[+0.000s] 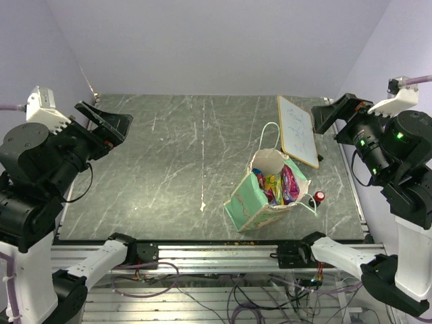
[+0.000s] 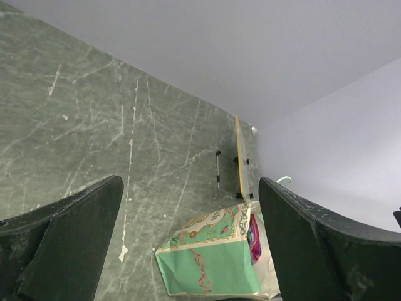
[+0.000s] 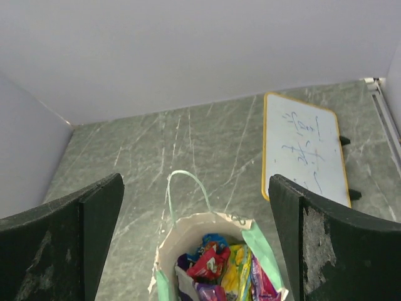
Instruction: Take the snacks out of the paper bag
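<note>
The mint-green paper bag (image 1: 260, 199) stands tilted on the table, right of centre, its mouth open upward. It also shows in the left wrist view (image 2: 210, 257) and the right wrist view (image 3: 185, 241). Several shiny snacks (image 1: 278, 185) in red, yellow, purple and blue fill it (image 3: 229, 269). My left gripper (image 1: 108, 121) is open and empty, raised at the far left, well away from the bag. My right gripper (image 1: 331, 111) is open and empty, raised at the far right to the right of the whiteboard.
A white whiteboard (image 1: 297, 129) with a yellow rim lies behind the bag (image 3: 304, 147). A small red-capped black knob (image 1: 317, 197) sits against the bag's right side. The table's metal front rail (image 1: 223, 253) runs along the near edge.
</note>
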You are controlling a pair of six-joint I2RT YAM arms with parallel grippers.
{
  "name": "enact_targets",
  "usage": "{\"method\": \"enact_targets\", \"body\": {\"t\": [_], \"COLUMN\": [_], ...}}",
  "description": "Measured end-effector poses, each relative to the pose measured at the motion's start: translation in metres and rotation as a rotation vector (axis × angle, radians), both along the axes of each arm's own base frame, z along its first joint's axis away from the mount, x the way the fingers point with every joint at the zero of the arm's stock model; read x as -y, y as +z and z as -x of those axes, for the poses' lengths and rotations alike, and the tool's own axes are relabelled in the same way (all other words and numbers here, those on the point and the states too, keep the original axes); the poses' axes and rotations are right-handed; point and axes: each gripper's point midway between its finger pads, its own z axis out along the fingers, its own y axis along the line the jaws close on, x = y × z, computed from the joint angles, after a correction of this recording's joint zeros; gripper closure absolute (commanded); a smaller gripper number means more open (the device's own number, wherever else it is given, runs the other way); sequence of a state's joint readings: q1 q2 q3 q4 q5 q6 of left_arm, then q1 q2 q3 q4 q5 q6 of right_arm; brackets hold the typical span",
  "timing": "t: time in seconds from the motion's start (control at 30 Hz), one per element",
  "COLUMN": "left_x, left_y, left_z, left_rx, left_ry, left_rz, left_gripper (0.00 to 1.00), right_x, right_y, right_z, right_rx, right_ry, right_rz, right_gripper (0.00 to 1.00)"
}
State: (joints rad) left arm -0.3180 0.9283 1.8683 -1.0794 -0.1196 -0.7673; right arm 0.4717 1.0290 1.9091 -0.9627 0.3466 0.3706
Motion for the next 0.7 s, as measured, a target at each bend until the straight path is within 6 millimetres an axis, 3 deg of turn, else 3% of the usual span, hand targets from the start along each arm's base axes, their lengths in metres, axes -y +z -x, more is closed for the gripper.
{"method": "enact_targets", "body": {"t": [0.23,0.47,0.7], "left_x": [0.020,0.052,0.100], "left_y": [-0.021,-0.059,-0.086], "left_z": [-0.020,-0.048,-0.063], "left_rx": [-0.065,-0.182,-0.271], "left_ry": [-0.062,-0.146,-0.276], "left_rz": [0.023,0.085,0.124], "left_gripper": [0.00,0.02,0.01], "right_x": [0.013,0.023,0.027], "right_y": [-0.032,-0.072,-0.112], "right_z": [0.020,0.043,0.053], "right_rx": [-0.102,-0.213,-0.337], "right_ry": [-0.042,-0.063,-0.076], "right_rz": [-0.025,-0.037,-0.003], "right_gripper": [0.00,0.00,0.00]}}
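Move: The paper bag's middle lies about 43 cm to the right of the left hand, some 4 cm farther back and 38 cm below. From the right hand, the snacks in the bag's open mouth lie about 38 cm below, 5 cm back and 3 cm left. The whiteboard is 24 cm ahead of that hand and 11 cm right, the red-capped bottle 7 cm back and 14 cm right, both over 40 cm below. Lower the open right gripper about 11 cm towards the snacks in the bag's mouth, drawing it back some 5 cm while its fingers tip down about 20 degrees. Meanwhile sweep the open left gripper right, down and forward over the bare table towards the bag, turning it clockwise and tipping it down. Touch nothing with either. ##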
